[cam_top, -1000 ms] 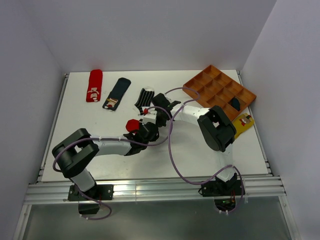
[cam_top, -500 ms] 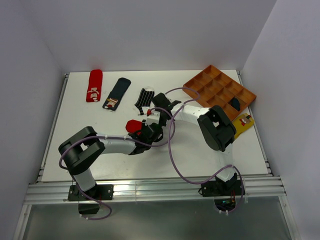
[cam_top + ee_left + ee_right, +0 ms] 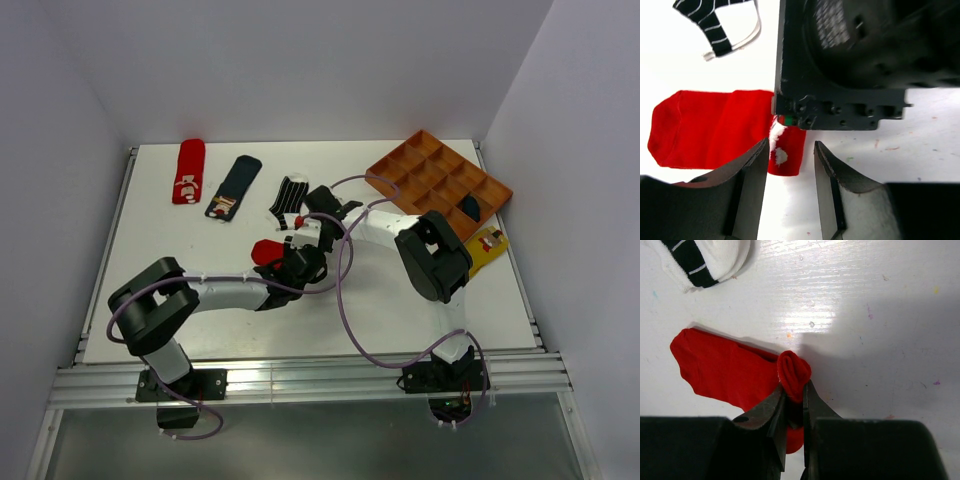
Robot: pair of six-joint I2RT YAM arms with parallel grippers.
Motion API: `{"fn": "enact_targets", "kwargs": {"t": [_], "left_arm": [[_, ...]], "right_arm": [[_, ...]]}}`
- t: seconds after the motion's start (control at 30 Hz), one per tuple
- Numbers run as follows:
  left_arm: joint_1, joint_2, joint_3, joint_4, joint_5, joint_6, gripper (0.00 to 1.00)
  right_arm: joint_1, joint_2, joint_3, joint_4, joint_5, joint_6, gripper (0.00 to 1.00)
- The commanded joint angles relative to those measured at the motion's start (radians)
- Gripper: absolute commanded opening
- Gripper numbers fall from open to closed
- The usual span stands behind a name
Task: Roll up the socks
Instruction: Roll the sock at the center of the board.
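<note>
A red sock (image 3: 266, 250) lies mid-table, one end wound into a small roll (image 3: 794, 371). My right gripper (image 3: 794, 395) is shut on that roll, and the flat remainder of the sock (image 3: 720, 370) trails off to the left. My left gripper (image 3: 790, 165) is open; its fingers (image 3: 752, 170) straddle the roll's white-marked end (image 3: 786, 152) just below the right gripper's body (image 3: 850, 65). In the top view the two grippers meet at the sock, the left's fingers higher than the right's.
At the back left lie a red sock with white marks (image 3: 187, 172), a navy sock with a patch (image 3: 234, 187) and a striped sock (image 3: 290, 195). An orange compartment tray (image 3: 440, 180) at the back right holds a navy sock (image 3: 470, 207). Beside it lies a yellow sock (image 3: 487, 245).
My left gripper has edged right toward the rolled end and its arm has shifted slightly. The right gripper has kept its grip in place.
</note>
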Motion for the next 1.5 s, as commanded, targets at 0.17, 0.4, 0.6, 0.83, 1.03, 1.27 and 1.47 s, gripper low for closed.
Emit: {"fn": "enact_targets", "kwargs": {"t": [0.17, 0.4, 0.6, 0.83, 1.03, 1.27, 1.47], "left_arm": [[-0.007, 0.007, 0.035, 0.022, 0.045, 0.010, 0.44], [0.014, 0.069, 0.034, 0.000, 0.068, -0.010, 0.44], [0.028, 0.127, 0.057, -0.015, 0.104, -0.021, 0.41], [0.050, 0.173, 0.083, -0.067, 0.131, -0.059, 0.33], [0.077, 0.169, 0.081, -0.089, 0.159, -0.082, 0.08], [0.116, 0.084, 0.034, -0.092, 0.240, -0.129, 0.01], [0.201, -0.003, -0.009, -0.078, 0.438, -0.220, 0.01]], "right_arm": [[0.013, 0.041, 0.020, -0.046, 0.018, -0.014, 0.00], [0.013, 0.039, 0.017, -0.045, 0.012, -0.020, 0.00], [0.011, 0.041, 0.019, -0.045, 0.011, -0.021, 0.00], [0.013, 0.035, 0.019, -0.040, -0.002, -0.023, 0.11], [0.011, -0.010, 0.003, -0.025, 0.005, -0.028, 0.26], [-0.019, -0.076, -0.026, 0.023, -0.012, -0.026, 0.43], [-0.036, -0.160, -0.064, 0.079, 0.041, -0.037, 0.52]]}}
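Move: The red sock's rolled end, pinched in the right fingers, lies about 2 cm ahead of the left hand, level with it sideways and some 3 cm below. Counted from the left hand, the sock's flat part is about 2 cm ahead and 6 cm left, near 5 cm down; the striped sock is roughly 13 cm ahead and 5 cm left. For the right hand the rolled end sits right at its fingertips, with no offset. After a small bob up, the left hand sinks about 3 cm and reaches some 2 cm forward to the red sock's rolled end, shuts its half-open fingers on it beside the right gripper's fingers, then tips further down by 10 degrees or so, rolls its left side down and eases up slightly. The right hand keeps its pinch until the left has nearly closed, slipping a little forward and right, then opens, lets go of the rolled end and rises about 1.5 cm while drifting to the right. ##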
